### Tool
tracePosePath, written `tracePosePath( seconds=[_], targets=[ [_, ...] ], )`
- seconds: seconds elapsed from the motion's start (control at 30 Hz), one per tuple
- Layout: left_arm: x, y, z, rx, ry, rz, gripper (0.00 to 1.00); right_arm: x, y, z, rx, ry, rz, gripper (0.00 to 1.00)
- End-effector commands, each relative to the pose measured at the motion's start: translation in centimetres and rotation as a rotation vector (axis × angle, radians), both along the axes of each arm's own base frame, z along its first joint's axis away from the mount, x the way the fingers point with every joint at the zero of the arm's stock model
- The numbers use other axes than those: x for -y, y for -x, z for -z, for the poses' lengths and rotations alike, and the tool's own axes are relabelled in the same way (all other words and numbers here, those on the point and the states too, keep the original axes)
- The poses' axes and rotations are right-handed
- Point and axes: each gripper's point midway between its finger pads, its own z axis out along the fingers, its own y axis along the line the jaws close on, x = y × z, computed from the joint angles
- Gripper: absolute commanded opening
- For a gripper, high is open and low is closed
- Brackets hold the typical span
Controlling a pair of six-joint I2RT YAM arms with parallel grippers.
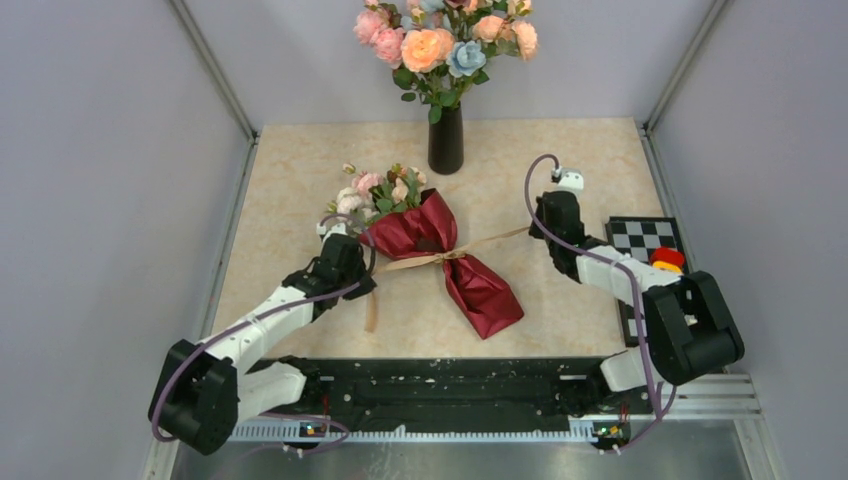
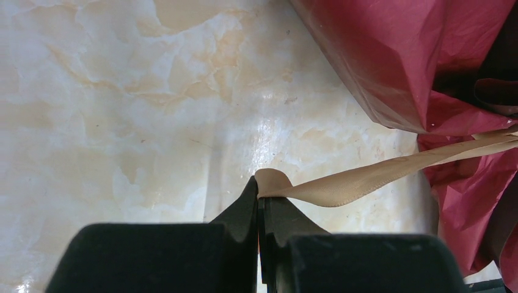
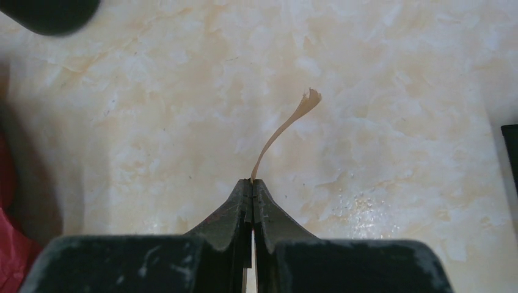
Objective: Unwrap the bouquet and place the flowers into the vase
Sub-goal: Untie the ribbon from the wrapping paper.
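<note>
The bouquet [image 1: 470,275] lies in the middle of the table in maroon paper [image 2: 397,61], its small pale flowers [image 1: 380,190] pointing to the far left. A tan ribbon [image 1: 440,258] is tied round its waist. My left gripper [image 1: 358,265] is shut on one ribbon end [image 2: 366,177], just left of the bundle, and its tips [image 2: 259,186] pinch the band. On the right, my right gripper [image 1: 538,225] is shut on the other ribbon end [image 3: 287,125], which runs taut from the knot. The black vase [image 1: 445,140] stands at the back.
Large peach, pink and blue blooms [image 1: 445,40] fill the vase. A checkerboard card [image 1: 645,240] with a red object [image 1: 668,258] lies by the right wall. A loose ribbon tail [image 1: 371,312] hangs toward the near edge. Grey walls close in three sides.
</note>
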Motion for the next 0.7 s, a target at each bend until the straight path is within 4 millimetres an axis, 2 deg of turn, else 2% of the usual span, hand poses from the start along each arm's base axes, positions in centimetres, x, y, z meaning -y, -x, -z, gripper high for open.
tracePosePath(
  seconds=[0.0,0.67],
  targets=[
    [-0.3,0.2,-0.2,0.008,0.018,-0.011,0.00,1.5,-0.1,-1.5,0.038,-0.014,0.033,0.00],
    [-1.3,0.1,-0.2,-0.006,0.035,-0.032,0.00,6.7,-0.1,-2.3,0.047,0.015,0.157,0.00]
  ],
)
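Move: The ribbon's knot on the bouquet lies between the hands: from the left hand, which grips one ribbon end, about 18 cm right, 5 cm ahead and roughly level; from the right hand, gripping the other end, some 17 cm left, 8 cm back and 5 cm below. The flowers are 22 cm ahead of the left hand, 3 cm right. From the right hand, the vase stands 19 cm left and 18 cm ahead; the chessboard's middle is 28 cm right, 9 cm back. Still pinching one end of the ribbon, the right hand pulls it steadily away from the knot, about 5 cm to the right towards the chessboard, rising slightly and turning a little clockwise. The left hand keeps its shut grip on the opposite end as an anchor, easing only about 1 cm left. ##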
